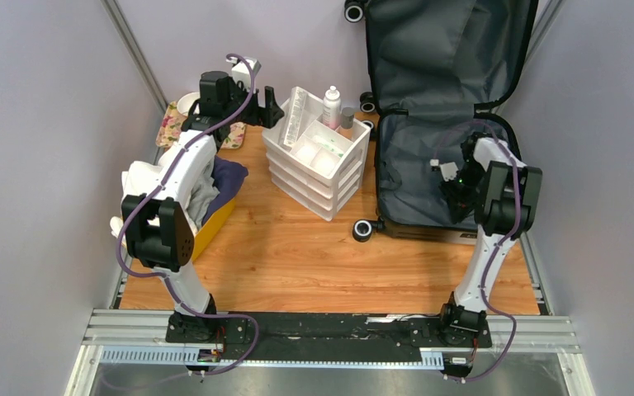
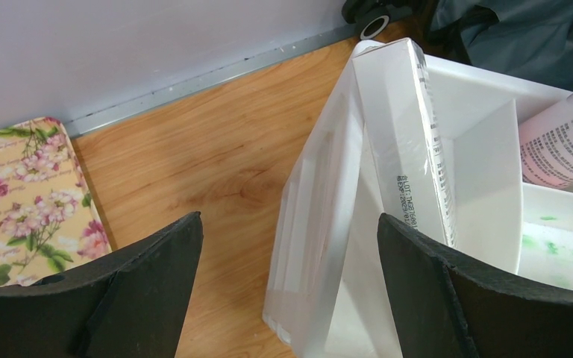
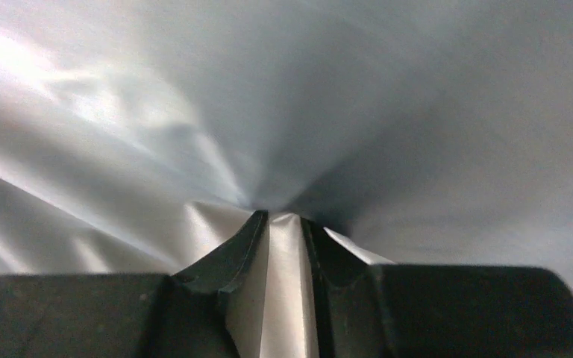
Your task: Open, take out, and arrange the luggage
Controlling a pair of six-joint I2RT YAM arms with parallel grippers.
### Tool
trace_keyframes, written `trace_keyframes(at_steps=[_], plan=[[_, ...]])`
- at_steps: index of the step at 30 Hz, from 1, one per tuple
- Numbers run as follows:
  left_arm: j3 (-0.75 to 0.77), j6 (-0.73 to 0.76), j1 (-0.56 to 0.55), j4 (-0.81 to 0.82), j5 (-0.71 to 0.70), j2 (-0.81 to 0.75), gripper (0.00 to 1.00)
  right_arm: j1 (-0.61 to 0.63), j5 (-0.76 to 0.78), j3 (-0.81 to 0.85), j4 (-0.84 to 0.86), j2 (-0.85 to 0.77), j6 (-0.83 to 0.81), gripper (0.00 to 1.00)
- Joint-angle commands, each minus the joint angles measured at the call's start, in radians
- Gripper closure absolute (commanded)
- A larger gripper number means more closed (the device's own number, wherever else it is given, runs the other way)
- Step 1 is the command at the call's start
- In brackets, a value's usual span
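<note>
The luggage [image 1: 417, 177] lies open at the back right of the table, its lid [image 1: 446, 49] leaning up against the wall and dark grey lining showing in both halves. My right gripper [image 1: 450, 188] is down inside the lower half. In the right wrist view it [image 3: 283, 220] is shut on a raised fold of the grey lining [image 3: 343, 89], which fills the whole view. My left gripper [image 1: 271, 111] hovers open at the back left corner of the white drawer organizer [image 1: 305, 186]. Its fingers [image 2: 157, 276] straddle the organizer's corner wall [image 2: 321, 224] without touching it.
The organizer holds a long white box [image 2: 410, 142] and a pink-white bottle [image 1: 331, 106]. A yellow bin [image 1: 215, 223] with clothes [image 1: 223, 177] stands at the left under my left arm. A floral tray [image 2: 22, 194] sits at the back left. A luggage wheel [image 1: 364, 229] juts onto the wood.
</note>
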Motion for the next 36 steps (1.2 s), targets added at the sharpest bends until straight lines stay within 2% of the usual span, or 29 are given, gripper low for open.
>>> trace_keyframes(at_steps=[1,4,9,13,15,21,26,30,33,35,36], plan=[[0.008,0.029,0.008,0.024,0.012,-0.055,0.06,0.118,-0.248,0.061,-0.051,0.058,0.054,0.75],[-0.001,0.038,0.014,0.015,0.008,-0.069,0.06,0.199,-0.350,0.075,-0.054,0.072,0.057,0.73],[-0.021,0.035,0.022,0.012,0.002,-0.081,0.06,0.316,-0.521,0.190,-0.089,0.121,0.084,0.68],[-0.036,0.023,0.025,0.012,0.002,-0.095,0.06,0.337,-0.627,0.261,-0.071,0.142,0.149,0.65],[-0.049,0.014,0.026,0.017,0.004,-0.098,0.06,0.334,-0.619,0.273,-0.036,0.147,0.204,0.63],[-0.050,-0.014,0.029,0.026,0.004,-0.094,0.05,0.206,-0.466,0.220,-0.019,0.118,0.241,0.62],[-0.001,-0.035,0.031,-0.038,0.004,-0.069,0.05,0.010,-0.264,0.108,-0.024,0.011,0.129,0.62],[0.080,-0.025,0.031,-0.158,-0.028,-0.037,0.05,-0.130,-0.271,0.189,-0.059,-0.042,0.115,0.60],[0.134,-0.024,0.051,-0.259,-0.038,-0.025,0.06,-0.156,-0.335,0.306,-0.067,-0.077,0.120,0.55],[0.117,-0.014,0.080,-0.282,-0.027,-0.054,0.05,-0.161,-0.400,0.374,-0.058,-0.094,0.132,0.53],[0.103,0.008,0.092,-0.282,-0.027,-0.067,0.06,-0.161,-0.421,0.428,-0.024,-0.112,0.168,0.49]])
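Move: The right hand's fingertips are already down in the empty suitcase's grey lining, near its front edge. The lining's middle lies about 12 cm ahead and 1 cm left of it, nearly level in height; the shell's left wall is some 22 cm left and 10 cm ahead. The front wheel stands about 27 cm left and 4 cm back, the white drawers roughly 40 cm left and 12 cm ahead. From the left hand, the lining's middle is about 54 cm right, 8 cm back and 26 cm below. Starting with its fingertips in the lining, the right hand sweeps about 20 cm left, low over the suitcase floor towards the left wall and slightly forward, its fingertips tilting out to the left by nearly 30 degrees, then swings back right past its start, turning clockwise, and comes off the lining, ending some 5 cm higher and 5 cm farther forward. Its fingers open from narrow to about half wide, while the empty left hand stays wide open and drifts only a couple of centimetres left, away from the drawers. ##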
